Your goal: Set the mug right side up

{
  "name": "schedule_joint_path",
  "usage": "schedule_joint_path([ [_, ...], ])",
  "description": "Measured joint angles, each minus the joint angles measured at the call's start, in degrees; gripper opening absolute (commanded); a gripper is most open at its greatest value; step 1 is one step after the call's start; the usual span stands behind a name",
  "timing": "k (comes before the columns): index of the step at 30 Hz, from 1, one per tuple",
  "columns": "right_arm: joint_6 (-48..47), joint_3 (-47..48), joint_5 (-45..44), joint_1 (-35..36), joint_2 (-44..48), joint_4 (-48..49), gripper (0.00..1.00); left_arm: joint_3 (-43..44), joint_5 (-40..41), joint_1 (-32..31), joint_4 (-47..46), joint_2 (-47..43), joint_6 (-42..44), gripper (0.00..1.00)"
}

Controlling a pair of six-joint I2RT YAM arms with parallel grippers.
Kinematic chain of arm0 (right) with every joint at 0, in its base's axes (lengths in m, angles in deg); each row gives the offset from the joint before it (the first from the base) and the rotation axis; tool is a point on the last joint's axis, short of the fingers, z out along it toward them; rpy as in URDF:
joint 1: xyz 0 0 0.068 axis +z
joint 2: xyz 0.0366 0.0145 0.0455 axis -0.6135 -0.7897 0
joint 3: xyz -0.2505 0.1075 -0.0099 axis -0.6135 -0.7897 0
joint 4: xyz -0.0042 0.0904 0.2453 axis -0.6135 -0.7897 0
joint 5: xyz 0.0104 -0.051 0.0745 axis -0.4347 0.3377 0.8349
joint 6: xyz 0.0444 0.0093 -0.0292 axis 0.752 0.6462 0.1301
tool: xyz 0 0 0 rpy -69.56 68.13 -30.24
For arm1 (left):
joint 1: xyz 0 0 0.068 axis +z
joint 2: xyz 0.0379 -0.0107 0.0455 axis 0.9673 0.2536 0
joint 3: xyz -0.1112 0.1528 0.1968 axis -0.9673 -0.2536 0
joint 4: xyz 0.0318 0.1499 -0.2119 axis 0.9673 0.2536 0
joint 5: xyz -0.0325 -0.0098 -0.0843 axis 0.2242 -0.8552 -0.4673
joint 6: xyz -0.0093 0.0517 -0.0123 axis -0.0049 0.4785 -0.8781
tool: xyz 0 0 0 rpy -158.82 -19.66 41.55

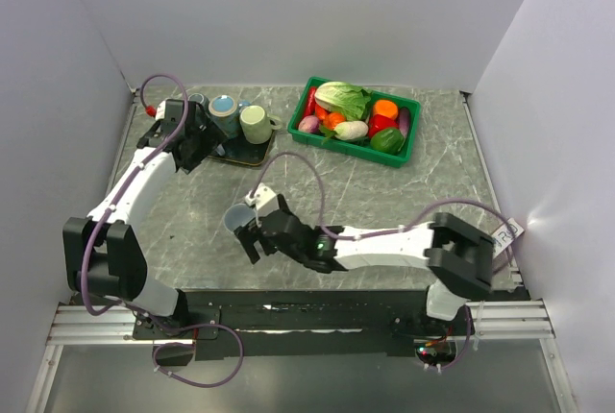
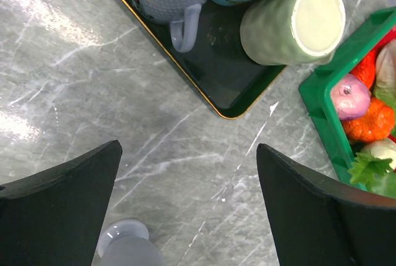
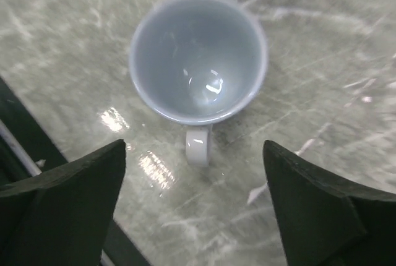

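The pale grey-blue mug (image 3: 198, 59) stands upright on the marble table, its mouth facing up and its handle (image 3: 198, 145) pointing toward my right gripper. The right gripper (image 3: 193, 145) hovers just over it, open, with nothing between its fingers and the handle lying in the gap. In the top view the mug (image 1: 236, 217) sits at the front centre with the right gripper (image 1: 250, 232) beside it. My left gripper (image 1: 187, 144) is open and empty at the back left next to the tray. A pale grey shape (image 2: 124, 244) at the bottom edge of the left wrist view looks like the same mug.
A dark tray (image 1: 240, 156) at the back left carries a blue mug (image 1: 223, 108) and a green mug (image 1: 256, 125). A green basket (image 1: 414, 127) of vegetables stands at the back right. White walls enclose the table on three sides.
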Motion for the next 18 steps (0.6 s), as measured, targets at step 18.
schedule_joint_path([
  [18, 6.8, 2.0, 3.0, -16.7, 27.2, -19.5, 1.0, 0.3, 1.9, 0.0, -4.6, 11.4, -1.9, 0.89],
])
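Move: The grey-blue mug just set upright lies close in front of the right hand, about 4 cm ahead, 5 cm to the left and 5 cm lower; the vegetable crate is some 29 cm ahead, 22 cm to the right and equally low. The left hand has the dark blue mug about 6 cm straight ahead and 11 cm below. The green mug lies 9 cm ahead of that hand and 13 cm right, the butterfly mug 12 cm ahead and 4 cm right, both 11 cm lower. Up first, then swinging right and forward, the right hand withdraws fast from the upright mug, rising about 14 cm and going 12 cm right and 6 cm forward, fingers staying wide open as the wrist turns clockwise and rolls its left side up. The open left hand sinks some 6 cm and edges forward towards the dark blue mug in the tray, without visible contact. ##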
